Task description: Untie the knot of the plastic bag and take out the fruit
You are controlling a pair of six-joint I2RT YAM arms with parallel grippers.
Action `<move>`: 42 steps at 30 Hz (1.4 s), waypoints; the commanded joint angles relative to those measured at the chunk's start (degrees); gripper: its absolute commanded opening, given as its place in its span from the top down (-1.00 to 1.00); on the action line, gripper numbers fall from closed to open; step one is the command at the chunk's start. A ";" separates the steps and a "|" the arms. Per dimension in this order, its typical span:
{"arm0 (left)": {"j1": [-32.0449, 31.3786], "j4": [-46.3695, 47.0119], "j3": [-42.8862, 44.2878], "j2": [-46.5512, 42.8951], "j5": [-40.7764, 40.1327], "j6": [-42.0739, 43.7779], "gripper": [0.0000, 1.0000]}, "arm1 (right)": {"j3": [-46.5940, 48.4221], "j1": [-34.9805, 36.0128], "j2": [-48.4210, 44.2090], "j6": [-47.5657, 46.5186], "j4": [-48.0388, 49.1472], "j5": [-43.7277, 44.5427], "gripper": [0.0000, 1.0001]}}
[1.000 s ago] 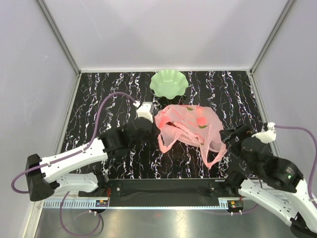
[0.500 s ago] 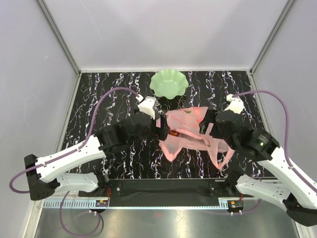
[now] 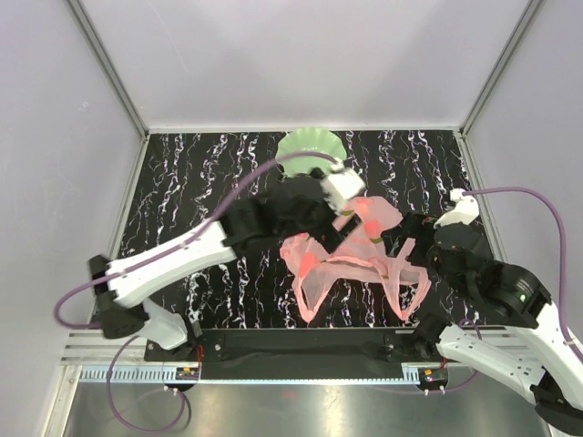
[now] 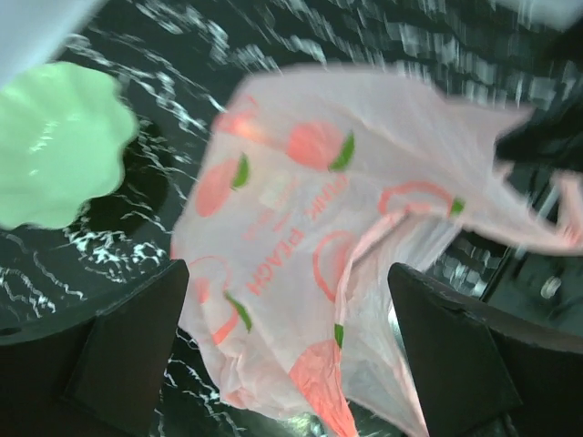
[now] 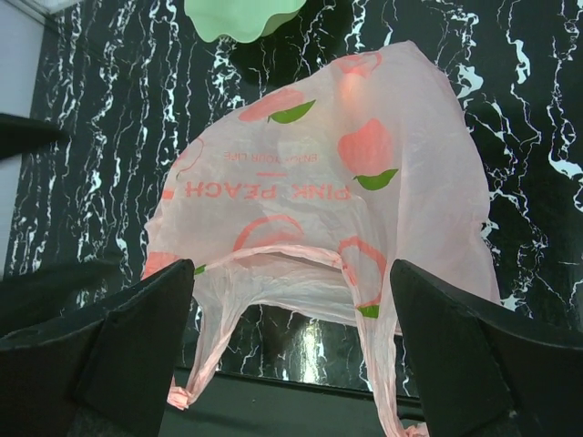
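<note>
The pink plastic bag lies in the middle of the marble table, printed with peaches and "PINK PEACH". Its two handle loops are apart and trail toward the near edge. It also shows in the left wrist view and the right wrist view. No fruit shows clearly; I see only printed peaches and reddish patches. My left gripper hangs open over the bag's far part, jaws wide. My right gripper is open at the bag's right side, jaws wide either side of the handles.
A green scalloped dish stands at the back centre, partly behind the left arm's cable; it also shows in the left wrist view and the right wrist view. A black strip runs along the near edge. Grey walls close in three sides.
My left arm has swung right and forward over the bag. My right gripper has drawn back to the right. The bag has spread and its handles now lie apart toward the near edge.
</note>
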 commanded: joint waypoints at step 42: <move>-6.94 3.87 -1.36 19.33 -13.30 17.47 -0.49 | -1.56 0.17 -7.06 2.92 -4.18 2.09 -0.94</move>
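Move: The middle of the bag's mouth edge lies about 23 cm below the left hand, some 6 cm to its right and 2 cm ahead. The left handle's end lies roughly 14 cm back and 3 cm left of that hand, the right handle's end about 14 cm back and 20 cm right; the green bowl stands some 28 cm ahead and 1 cm left. From the right hand, the same mouth edge is about 5 cm ahead, 7 cm left and 20 cm below. Down fast, the left hand plunges about 20 cm towards the plastic bag's mouth edge, drifting a little right and back, then slides roughly 4 cm forward over the bag and rises slightly. Its wrist rolls some 40 degrees, swinging the fingers from rightward to steeply down, while the gap narrows by about a quarter. The empty, open right hand eases about 4 cm right and back, then waits. ##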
